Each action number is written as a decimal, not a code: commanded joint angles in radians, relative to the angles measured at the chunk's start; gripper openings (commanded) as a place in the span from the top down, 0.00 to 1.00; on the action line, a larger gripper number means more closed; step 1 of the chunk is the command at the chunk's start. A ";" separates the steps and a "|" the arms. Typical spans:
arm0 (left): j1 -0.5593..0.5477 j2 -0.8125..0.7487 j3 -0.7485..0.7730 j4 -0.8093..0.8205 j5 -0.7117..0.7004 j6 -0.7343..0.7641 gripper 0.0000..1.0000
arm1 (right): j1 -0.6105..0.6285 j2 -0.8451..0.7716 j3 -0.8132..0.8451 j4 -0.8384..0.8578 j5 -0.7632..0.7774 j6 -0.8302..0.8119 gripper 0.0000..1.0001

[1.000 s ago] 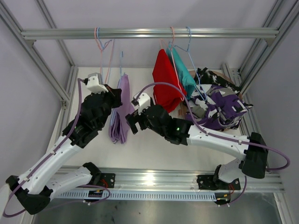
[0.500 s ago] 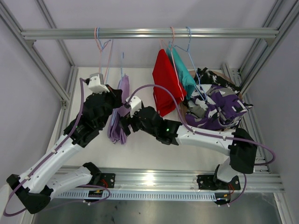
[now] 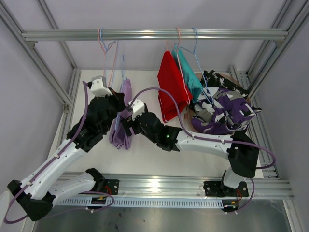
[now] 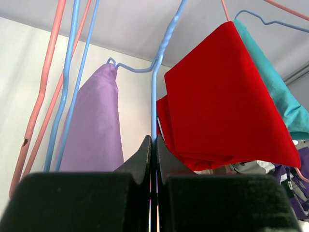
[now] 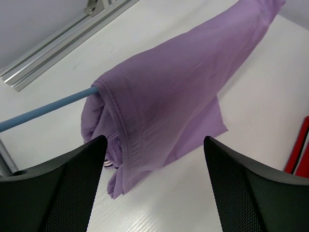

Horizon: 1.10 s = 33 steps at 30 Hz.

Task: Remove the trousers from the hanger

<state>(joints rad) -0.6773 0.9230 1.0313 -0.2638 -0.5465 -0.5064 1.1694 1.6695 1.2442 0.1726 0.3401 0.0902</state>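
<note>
The lilac trousers (image 3: 119, 131) hang folded over a blue hanger (image 4: 153, 96). My left gripper (image 3: 119, 104) is shut on that hanger's upright wire, the jaws (image 4: 153, 145) pressed together on it. In the left wrist view the lilac trousers (image 4: 91, 125) hang to the left of the wire. My right gripper (image 3: 127, 126) is open just right of the lilac trousers (image 5: 178, 87). Its jaws (image 5: 154, 142) stand wide on either side of the cloth's lower fold without touching it. The hanger's bar (image 5: 48, 108) sticks out of the fold.
Red trousers (image 3: 171, 92) and teal trousers (image 3: 193, 79) hang on hangers from the metal rail (image 3: 154, 35). A bare pink hanger (image 3: 102, 48) hangs at its left. Purple-and-white trousers (image 3: 227, 113) and black speckled trousers (image 3: 222, 79) lie piled at the right.
My right gripper has moved left, a little closer to the lilac trousers, and its jaws have narrowed slightly. The left gripper keeps its hold on the hanger.
</note>
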 commanded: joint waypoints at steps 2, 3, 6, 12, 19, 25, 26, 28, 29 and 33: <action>-0.016 -0.003 0.009 0.038 0.048 -0.007 1.00 | -0.004 0.024 0.000 0.119 0.148 -0.023 0.15; -0.015 -0.003 0.009 0.038 0.048 -0.007 1.00 | -0.004 0.022 -0.015 0.131 0.169 -0.024 0.14; -0.015 -0.003 0.009 0.037 0.051 -0.009 1.00 | -0.005 0.027 -0.037 0.172 0.194 -0.024 0.15; -0.015 0.004 0.010 0.031 0.062 -0.014 1.00 | -0.016 0.055 -0.068 0.261 0.227 -0.033 0.18; -0.015 0.004 0.010 0.032 0.063 -0.012 1.00 | -0.020 0.088 -0.065 0.324 0.198 -0.030 0.29; -0.015 0.010 0.010 0.031 0.069 -0.012 1.00 | -0.019 0.084 -0.078 0.399 0.206 -0.044 0.37; -0.016 0.013 0.010 0.031 0.071 -0.012 1.00 | -0.019 0.079 -0.084 0.416 0.211 -0.046 0.40; -0.015 0.013 0.012 0.032 0.069 -0.014 1.00 | -0.020 0.058 -0.120 0.476 0.218 -0.049 0.45; -0.015 0.013 0.009 0.029 0.068 -0.014 1.00 | -0.022 0.052 -0.124 0.485 0.215 -0.047 0.45; -0.015 0.014 0.010 0.029 0.072 -0.015 1.00 | -0.034 0.053 -0.100 0.481 0.200 -0.047 0.51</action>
<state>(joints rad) -0.6846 0.9428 1.0302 -0.2745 -0.4931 -0.5072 1.1515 1.7557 1.1244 0.5411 0.5144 0.0467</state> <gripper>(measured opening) 0.009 0.505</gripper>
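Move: The purple trousers hang from the blue hanger, their middle about 6 cm ahead of the open right hand, 3 cm to its left and 3 cm below. From that hand, the red trousers hang some 14 cm ahead, 18 cm to the right and 3 cm higher; the empty hangers are roughly 15 cm ahead, 7 cm left and 12 cm up. From the left hand, the purple trousers' middle is about 2 cm ahead, 2 cm left and 13 cm below. The purple cloth comes in between the right fingers as they narrow from nearly wide open to about half; a firm pinch isn't there yet. That hand reaches forward about 4 cm into the hanging trousers, sinking a little and swinging some 10 degrees clockwise. The left fingers keep their hold on the blue hanger while easing about 1 cm right and down. ##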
